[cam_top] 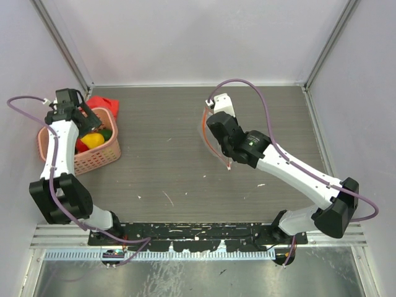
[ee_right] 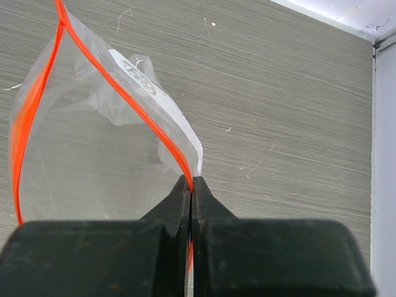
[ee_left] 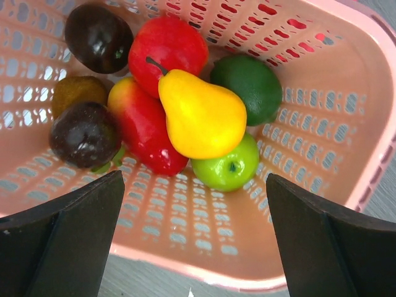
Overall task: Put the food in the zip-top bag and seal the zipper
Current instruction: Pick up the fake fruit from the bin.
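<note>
The food lies heaped in a pink basket (ee_left: 204, 266): a yellow pear (ee_left: 201, 114) on top, red fruits (ee_left: 167, 43), a green apple (ee_left: 229, 164), a lime (ee_left: 247, 86) and dark plums (ee_left: 83, 133). My left gripper (ee_left: 195, 241) hovers over the basket's near rim, open and holding nothing; from above it (cam_top: 93, 125) is over the basket (cam_top: 102, 158). My right gripper (ee_right: 192, 180) is shut on the zipper (ee_right: 124, 93) of the zip-top bag (ee_right: 93, 136), which hangs with its mouth gaping and nothing inside. From above, the bag (cam_top: 216, 151) hangs mid-table under the right gripper (cam_top: 210, 133).
The basket stands at the table's left edge, close to the left wall. A red object (cam_top: 102, 103) sits just behind it. Walls close the table at the back and on both sides, and the arm bases stand on the near rail (cam_top: 198, 232).
</note>
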Controlling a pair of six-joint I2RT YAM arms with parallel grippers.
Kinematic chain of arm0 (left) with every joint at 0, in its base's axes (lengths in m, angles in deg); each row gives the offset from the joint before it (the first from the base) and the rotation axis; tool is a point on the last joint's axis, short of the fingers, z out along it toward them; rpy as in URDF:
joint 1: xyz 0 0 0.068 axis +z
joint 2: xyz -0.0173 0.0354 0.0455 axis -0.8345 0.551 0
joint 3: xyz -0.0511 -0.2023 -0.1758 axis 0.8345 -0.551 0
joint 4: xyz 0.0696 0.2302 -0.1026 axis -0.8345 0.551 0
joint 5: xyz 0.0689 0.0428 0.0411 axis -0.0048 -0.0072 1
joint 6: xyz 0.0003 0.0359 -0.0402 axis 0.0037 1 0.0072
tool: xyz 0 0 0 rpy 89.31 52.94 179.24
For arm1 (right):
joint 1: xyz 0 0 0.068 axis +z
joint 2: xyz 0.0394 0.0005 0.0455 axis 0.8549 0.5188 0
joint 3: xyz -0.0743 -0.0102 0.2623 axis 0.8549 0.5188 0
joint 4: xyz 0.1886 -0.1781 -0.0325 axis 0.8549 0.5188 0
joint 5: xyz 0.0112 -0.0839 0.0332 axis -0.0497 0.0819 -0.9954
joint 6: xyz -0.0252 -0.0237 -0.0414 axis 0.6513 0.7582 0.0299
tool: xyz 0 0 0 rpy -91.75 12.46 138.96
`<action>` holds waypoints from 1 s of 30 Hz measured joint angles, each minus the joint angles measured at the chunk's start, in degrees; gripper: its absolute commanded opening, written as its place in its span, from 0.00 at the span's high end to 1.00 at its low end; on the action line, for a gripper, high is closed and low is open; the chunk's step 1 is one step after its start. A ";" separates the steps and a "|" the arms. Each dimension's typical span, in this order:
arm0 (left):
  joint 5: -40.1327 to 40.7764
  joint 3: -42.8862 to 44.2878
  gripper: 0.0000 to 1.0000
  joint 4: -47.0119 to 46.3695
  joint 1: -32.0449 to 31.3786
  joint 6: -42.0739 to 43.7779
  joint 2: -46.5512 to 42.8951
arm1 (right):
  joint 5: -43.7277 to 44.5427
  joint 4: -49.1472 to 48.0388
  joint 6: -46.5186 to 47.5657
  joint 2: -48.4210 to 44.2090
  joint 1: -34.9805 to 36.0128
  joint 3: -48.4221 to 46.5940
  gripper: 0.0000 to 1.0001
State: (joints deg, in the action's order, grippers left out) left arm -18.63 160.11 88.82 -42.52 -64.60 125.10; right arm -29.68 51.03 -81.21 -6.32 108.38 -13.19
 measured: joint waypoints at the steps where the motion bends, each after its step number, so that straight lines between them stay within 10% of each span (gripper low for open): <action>1: 0.13 -0.31 0.02 -0.90 0.17 -0.24 0.90 | -0.04 0.02 0.00 0.09 0.00 0.00 1.00; 16: -5.92 -2.58 0.00 -7.45 2.40 -1.20 14.93 | -1.62 0.11 -1.01 1.31 0.00 0.07 1.00; 30: -7.37 -2.51 0.32 -8.50 2.58 -1.36 18.53 | -2.67 -0.57 -1.36 1.33 0.00 1.79 1.00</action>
State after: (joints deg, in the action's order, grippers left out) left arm -26.00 157.59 80.32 -39.94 -65.95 143.63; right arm -32.35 50.46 -82.57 -4.99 108.38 -11.40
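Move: The left hand, open over the bin, has the yellow pear some 12 cm below it and about 4 cm ahead, with no sideways offset. Of the pear, the green avocado is roughly 4 cm farther out and 4 to the right, the red apple 2 farther out and 6 left, the red mango 4 nearer and 4 left. From the right hand, the pear is about 44 cm left, 5 ahead and 18 lower. The left hand dives about 12 cm into the bin, easing some 4 cm forward and tipping its fingers roughly 15 degrees nearer to straight down, until they straddle the yellow pear; as the descent stops they draw in partway and take the pear's thick end from both sides. Meanwhile the right hand keeps its pinch on the zip-top bag's orange-edged mouth and sinks about 2 cm with it. ##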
